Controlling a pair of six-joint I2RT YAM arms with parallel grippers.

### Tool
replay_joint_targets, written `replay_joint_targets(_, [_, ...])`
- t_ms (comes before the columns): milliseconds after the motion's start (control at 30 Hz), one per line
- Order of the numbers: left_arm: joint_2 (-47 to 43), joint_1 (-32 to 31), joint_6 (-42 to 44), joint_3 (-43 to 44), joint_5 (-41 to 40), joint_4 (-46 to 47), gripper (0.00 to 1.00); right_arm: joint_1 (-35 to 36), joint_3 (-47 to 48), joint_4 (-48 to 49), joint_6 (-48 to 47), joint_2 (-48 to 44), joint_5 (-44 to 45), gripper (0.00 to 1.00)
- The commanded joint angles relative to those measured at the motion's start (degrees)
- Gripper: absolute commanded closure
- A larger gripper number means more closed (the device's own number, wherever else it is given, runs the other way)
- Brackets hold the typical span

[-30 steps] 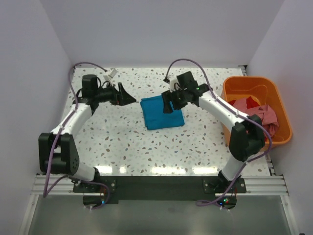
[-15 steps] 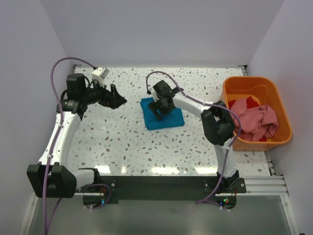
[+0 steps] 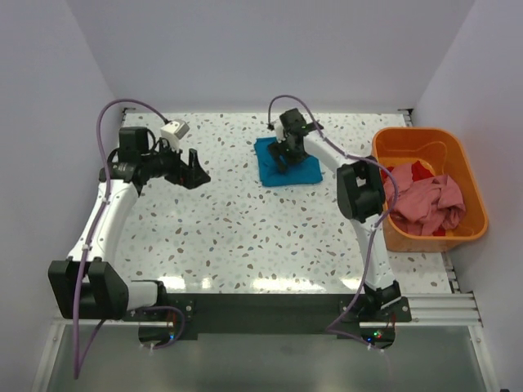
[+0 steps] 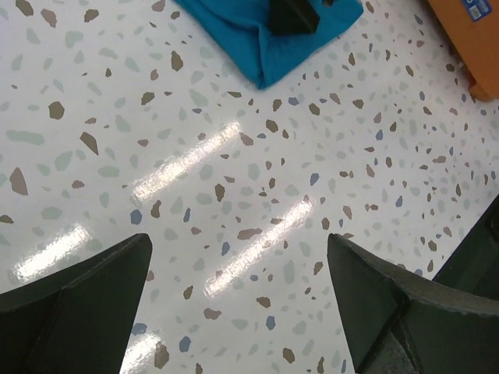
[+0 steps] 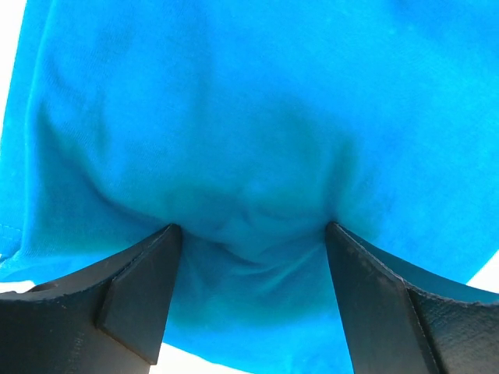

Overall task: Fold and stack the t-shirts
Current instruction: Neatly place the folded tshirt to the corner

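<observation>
A folded teal-blue t-shirt [image 3: 270, 171] lies flat on the speckled table near the back middle. My right gripper [image 3: 288, 157] stands on top of it, jaws wide apart, both fingertips pressed into the cloth. In the right wrist view the teal cloth [image 5: 257, 117] bunches into a small ridge between the fingers [image 5: 132, 288]. A pink t-shirt [image 3: 425, 204] and a red one [image 3: 413, 173] lie crumpled in the orange tub. My left gripper [image 3: 196, 167] hovers open over bare table to the left of the teal shirt [image 4: 257, 39], holding nothing [image 4: 238, 257].
The orange plastic tub [image 3: 417, 135] stands at the right edge of the table, its corner showing in the left wrist view [image 4: 475, 47]. White walls close in the table at the back and on both sides.
The teal shirt has slid from the table's middle toward the back and right, under the right gripper. The left gripper opened wider and shifted slightly.
</observation>
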Motion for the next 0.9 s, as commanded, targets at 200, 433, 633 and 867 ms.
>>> replay_joint_targets(200, [5.3,0.4,5.0,3.4,0.5,-2.6,0.0,-10.7,12.6,-3.8,-12.9,9.0,3.3,0.22])
replay_joint_targets(433, [6.5,0.4,5.6,3.7,1.0,-3.2,0.0,-14.5,19.6,-4.6,-15.2,13.5,5.0,0.21])
replay_joint_targets(633, [6.8,0.4,6.3,3.6,1.1,-3.6,0.0,-14.9,20.0,-3.8,-13.4,13.5,7.5,0.2])
replay_joint_targets(867, [5.7,1.9,6.2,3.1,1.5,-4.3,0.0,-13.9,18.6,1.9,-10.7,5.3,1.7,0.17])
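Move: My right hand is on the folded blue t-shirt, whose middle lies about 2 cm ahead, 3 cm to its right and just below. The free patch for it, near the table's far right corner, is some 15 cm ahead and 25 cm right of my hand; the orange basket stands beyond, roughly 52 cm right and 8 cm back. From my raised left hand the t-shirt lies about 18 cm ahead, 34 cm right and 20 cm below. With my spread right fingertips still pressed down on the folded t-shirt, I slide it over the table to the right and forward, towards the far corner beside the basket, about 16 cm on the diagonal, quick at first and then easing to a stop. My wrist tips the fingers some 10 degrees more forward, without closing them, while my empty left hand sinks about 3.5 cm and stays wide open. ##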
